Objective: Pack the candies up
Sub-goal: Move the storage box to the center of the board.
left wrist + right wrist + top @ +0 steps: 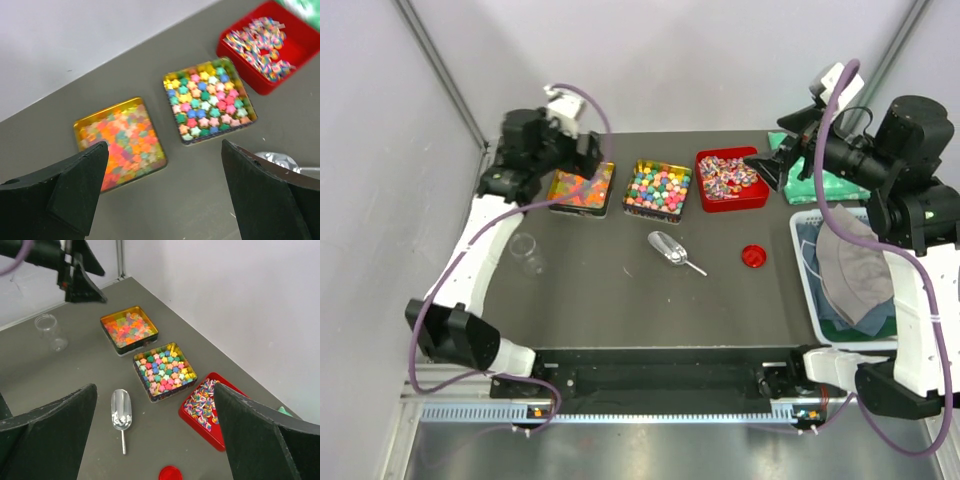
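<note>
The candies (657, 188) are small star-shaped sweets in pink, blue, green, yellow and red, filling the middle square tin (210, 100) (164, 371). My left gripper (588, 152) hovers open above the back left of the table, over the bare table just in front of the two tins (165, 192). My right gripper (770, 165) hangs open at the back right, beside the red tray, with nothing between its fingers (155, 440). A clear jar (525, 252) stands at the left. A metal scoop (670, 250) lies mid-table, and a red lid (754, 256) to its right.
A gold tin of orange gummies (582, 187) sits left of the candies. A red tray (752, 199) of striped wrapped sweets is on their right. A white basket (797, 235) holding grey cloths stands at the right edge, with a green packet (780, 140) behind.
</note>
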Controlling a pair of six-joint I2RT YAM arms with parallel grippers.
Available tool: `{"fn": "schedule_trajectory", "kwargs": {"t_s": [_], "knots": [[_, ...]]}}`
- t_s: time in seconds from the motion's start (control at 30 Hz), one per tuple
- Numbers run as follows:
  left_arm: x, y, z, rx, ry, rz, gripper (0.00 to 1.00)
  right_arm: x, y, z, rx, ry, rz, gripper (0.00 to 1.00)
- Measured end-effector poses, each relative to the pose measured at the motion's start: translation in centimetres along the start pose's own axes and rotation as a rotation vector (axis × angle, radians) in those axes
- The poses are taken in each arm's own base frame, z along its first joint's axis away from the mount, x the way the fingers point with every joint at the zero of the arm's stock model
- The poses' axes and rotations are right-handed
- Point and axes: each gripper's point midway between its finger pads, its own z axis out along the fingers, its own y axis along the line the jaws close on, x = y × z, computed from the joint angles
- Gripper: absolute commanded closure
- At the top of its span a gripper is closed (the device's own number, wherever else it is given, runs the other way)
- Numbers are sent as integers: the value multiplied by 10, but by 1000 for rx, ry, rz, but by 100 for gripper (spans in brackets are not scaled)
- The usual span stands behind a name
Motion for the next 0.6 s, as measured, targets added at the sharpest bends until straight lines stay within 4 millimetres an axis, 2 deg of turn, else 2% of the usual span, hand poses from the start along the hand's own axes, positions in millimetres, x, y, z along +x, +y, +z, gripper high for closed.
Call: {"fn": "schedule_trajectory", "kwargs": {"t_s": [0.1,0.17,0.33,0.43,0.5,0.6], "knots": [[20,-24,32,44,56,54,1,9,-1,3,-4,20,0,1],[38,-26,55,38,105,74,1,15,-1,5,-7,33,4,1],[105,-7,119,-26,275,85,1,21,-1,6,-12,48,6,1],[143,1,145,-49,362,88,1,21,-1,6,-16,48,3,1],[158,4,155,-55,397,90,1,23,0,6,-20,51,6,1],[166,7,168,-64,413,90,2,26,2,6,-26,56,10,1]]}}
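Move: The tin of orange star candies that the left hand heads for lies about 9 cm ahead of it, 4 cm to its left and some 32 cm below. At much the same depth below, the tin of multicoloured stars is 9 cm ahead and 15 cm right; the metal scoop is about 6 cm back and 17 cm right, the glass jar about 8 cm back and 16 cm left. From the right hand, the orange-star tin is some 25 cm ahead, 37 cm left and 47 cm down. The left hand swoops down about 20 cm and forward some 10 cm towards the right-hand wall of the orange-star tin, drifting a little right early on and easing off at the end above that wall, still touching nothing. On the way its fingers tip down and its left side rises, each by 15 to 20 degrees; they stay wide open. The right hand, also open, sinks slightly. ##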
